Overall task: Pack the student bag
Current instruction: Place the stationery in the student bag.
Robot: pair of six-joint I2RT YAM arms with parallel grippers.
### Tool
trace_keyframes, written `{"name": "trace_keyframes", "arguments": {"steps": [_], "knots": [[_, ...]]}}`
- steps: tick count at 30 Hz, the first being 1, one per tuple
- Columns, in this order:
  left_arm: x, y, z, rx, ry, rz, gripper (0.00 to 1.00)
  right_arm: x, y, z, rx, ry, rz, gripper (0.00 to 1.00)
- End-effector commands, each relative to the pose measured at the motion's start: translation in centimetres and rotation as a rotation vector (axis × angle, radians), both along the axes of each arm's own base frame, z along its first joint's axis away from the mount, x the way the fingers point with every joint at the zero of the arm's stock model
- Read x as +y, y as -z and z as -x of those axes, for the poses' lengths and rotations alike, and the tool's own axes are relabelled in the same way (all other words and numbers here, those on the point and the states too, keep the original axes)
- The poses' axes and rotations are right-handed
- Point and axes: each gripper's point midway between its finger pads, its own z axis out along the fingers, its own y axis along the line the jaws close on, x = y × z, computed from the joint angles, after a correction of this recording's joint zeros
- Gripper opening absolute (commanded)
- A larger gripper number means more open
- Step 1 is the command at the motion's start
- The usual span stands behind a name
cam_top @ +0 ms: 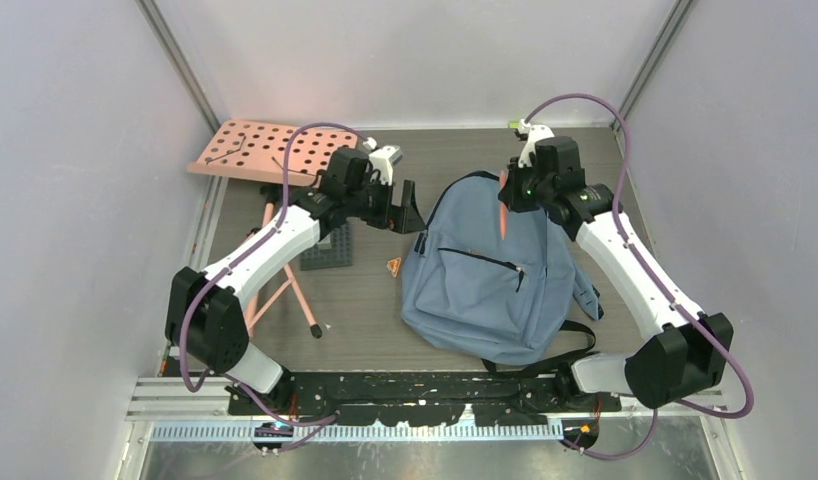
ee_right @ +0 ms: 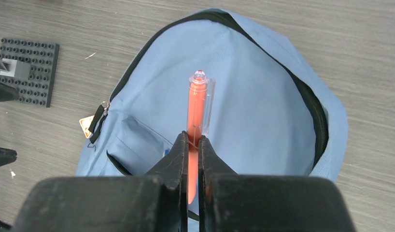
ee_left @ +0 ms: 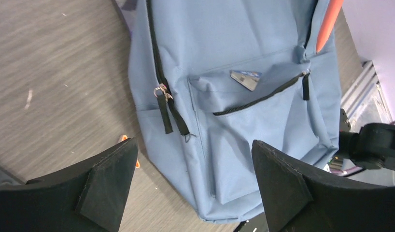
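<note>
The student bag (cam_top: 495,280), blue-grey with black zippers, lies flat on the table with its front pocket facing up. My right gripper (cam_top: 510,190) hangs over the bag's top end, shut on an orange pen (ee_right: 196,106) that points out past the fingertips above the fabric (ee_right: 263,111). The pen (cam_top: 502,215) is apart from the bag. My left gripper (cam_top: 410,212) stands open beside the bag's left edge. Nothing is between its black fingers (ee_left: 108,174), and the bag (ee_left: 244,58) and table show through the gap. Two zipper pulls (ee_left: 164,104) lie on the bag's side.
A pink pegboard (cam_top: 270,152) lies at the back left, with pink rods (cam_top: 295,290) running down from it. A dark studded baseplate (cam_top: 328,248) sits under my left arm. A small orange triangle (cam_top: 393,266) lies by the bag's left edge. A small card (ee_left: 245,79) rests above the pocket.
</note>
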Motion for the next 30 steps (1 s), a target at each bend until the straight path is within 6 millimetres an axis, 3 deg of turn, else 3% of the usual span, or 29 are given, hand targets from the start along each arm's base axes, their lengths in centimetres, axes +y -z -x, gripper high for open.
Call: {"name": "trace_keyframes", "arguments": {"steps": [1,8,13,17,22,30], "knots": [[-1.6,-0.2,1.4,0.034,0.063,0.074,0.90,1.1,-2.2,0.8,-0.049,-0.078,-0.135,0.01],[-2.4,-0.5,2.3,0.064,0.098,0.098,0.90,3.6,-0.7,-1.1,-0.039,-0.132,-0.246,0.01],[-2.4,-1.0,2.5,0.060,0.106,0.103,0.90,5.6,-0.7,-2.4,-0.044,-0.174,-0.332,0.01],[-2.4,-1.3,2.6,0.054,0.109,0.108,0.90,6.8,0.7,-2.8,-0.033,-0.192,-0.317,0.01],[-2.3,-1.6,2.7,0.047,0.109,0.109,0.90,7.6,3.2,-2.7,0.020,-0.203,-0.285,0.01],[-2.3,-1.9,2.8,0.044,0.112,0.113,0.90,7.3,6.3,-0.8,0.104,-0.221,-0.235,0.01]]}}
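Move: The right hand holds the orange pen over the upper bag; the open front pocket lies some 7 cm back, 3 cm left and 14 cm below. The main zip's pulls are about 14 cm left, level with the hand and 17 cm down; the orange triangle lies 21 cm left, 1 cm back, 20 cm down. From the open left hand the pocket is roughly 15 cm right, 4 cm back, 11 cm down. Right carries the pinched pen about 7 cm left and 6 cm down towards the pocket; left eases back. ##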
